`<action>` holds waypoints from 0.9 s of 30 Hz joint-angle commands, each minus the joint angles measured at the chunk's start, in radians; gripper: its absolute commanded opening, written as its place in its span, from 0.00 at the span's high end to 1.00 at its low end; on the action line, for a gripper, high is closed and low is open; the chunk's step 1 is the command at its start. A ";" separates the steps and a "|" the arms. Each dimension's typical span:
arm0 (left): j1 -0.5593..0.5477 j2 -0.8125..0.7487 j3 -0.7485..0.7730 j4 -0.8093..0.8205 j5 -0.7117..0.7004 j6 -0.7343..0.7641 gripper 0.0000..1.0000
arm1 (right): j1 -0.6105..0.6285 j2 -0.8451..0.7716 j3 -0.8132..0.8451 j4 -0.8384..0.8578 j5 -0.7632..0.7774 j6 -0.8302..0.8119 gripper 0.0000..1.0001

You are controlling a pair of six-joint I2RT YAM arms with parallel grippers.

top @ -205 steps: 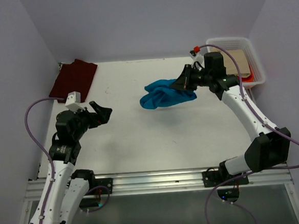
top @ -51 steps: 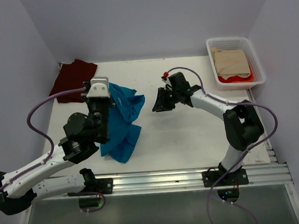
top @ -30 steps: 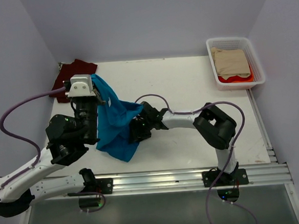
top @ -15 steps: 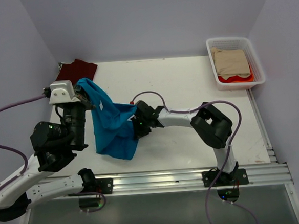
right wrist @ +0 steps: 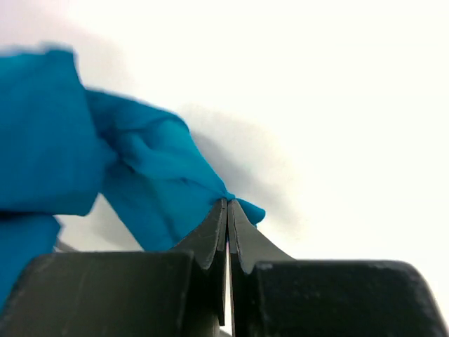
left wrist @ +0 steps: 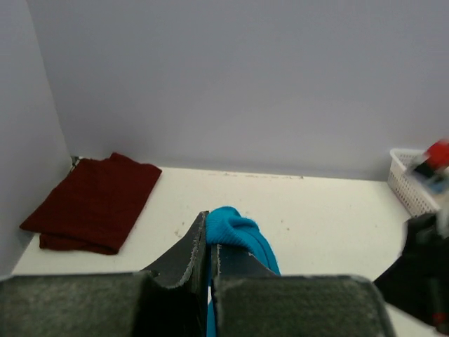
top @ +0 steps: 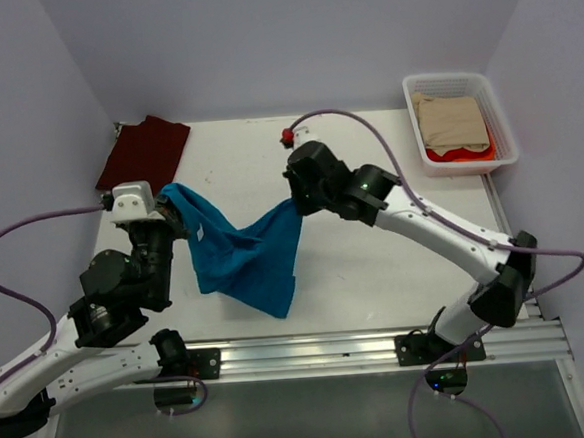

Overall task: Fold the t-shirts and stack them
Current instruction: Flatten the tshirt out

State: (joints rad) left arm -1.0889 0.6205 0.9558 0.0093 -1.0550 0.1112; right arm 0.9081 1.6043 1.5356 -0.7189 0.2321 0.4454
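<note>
The teal-blue t-shirt hangs stretched between both arms above the near left of the table. My left gripper is shut on its left top corner, and that bunched cloth shows above the closed jaws. My right gripper is shut on the shirt's right corner, a small tip of which pokes past the jaws. The cloth sags in a V between the two grips, and its lower part drapes toward the front. The maroon t-shirt lies folded flat at the table's far left corner.
A white basket with tan and red cloth stands at the far right, its edge also in the left wrist view. Lilac walls close the table on three sides. A metal rail runs along the front edge.
My right gripper closed on the teal shirt's edge low near the table, then lifted up and right with it, spreading the cloth. My left gripper has held its corner meanwhile, shifting slightly.
</note>
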 commanded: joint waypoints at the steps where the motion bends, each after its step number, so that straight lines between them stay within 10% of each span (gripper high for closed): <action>1: -0.006 -0.019 -0.038 -0.162 -0.046 -0.198 1.00 | -0.014 -0.136 0.096 -0.174 0.261 -0.086 1.00; 16: -0.006 0.004 -0.111 -0.584 -0.102 -0.706 1.00 | -0.041 -0.365 0.379 -0.367 0.676 -0.209 1.00; 18: -0.006 0.019 -0.117 -0.621 -0.086 -0.760 0.88 | -0.041 -0.371 0.386 -0.381 0.676 -0.208 1.00; 22: -0.006 0.025 -0.141 -0.648 -0.012 -0.844 0.14 | -0.041 -0.379 0.376 -0.381 0.673 -0.206 1.00; 27: -0.006 0.054 -0.230 -0.346 0.344 -0.507 0.07 | -0.041 -0.366 0.344 -0.367 0.650 -0.206 1.00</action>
State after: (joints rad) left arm -1.0889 0.6472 0.7658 -0.5304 -0.9627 -0.5766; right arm 0.8673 1.2350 1.8866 -1.0958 0.8555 0.2539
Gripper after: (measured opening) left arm 0.929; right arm 0.007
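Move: The blue t-shirt hangs between the two hands, a corner pinched in each. Its middle lies some 13 cm left of the right hand, 7 cm nearer the base and 9 cm lower; from the left hand it is about 9 cm right, 1 cm back and 28 cm down. The white bin stands roughly 28 cm ahead of the right hand, 47 cm right and 17 cm down. The maroon shirt is about 31 cm ahead of the left hand, 22 cm left and 41 cm down. The blue t-shirt's right-hand corner, still pinched in the right fingers, is carried about 20 cm up and 20 cm to the right, the wrist tipping up some 30 degrees and turning clockwise before the hand stops. Meanwhile the left hand lowers its corner, tipping downward, then opens wide and lets go, ending some 17 cm lower. ##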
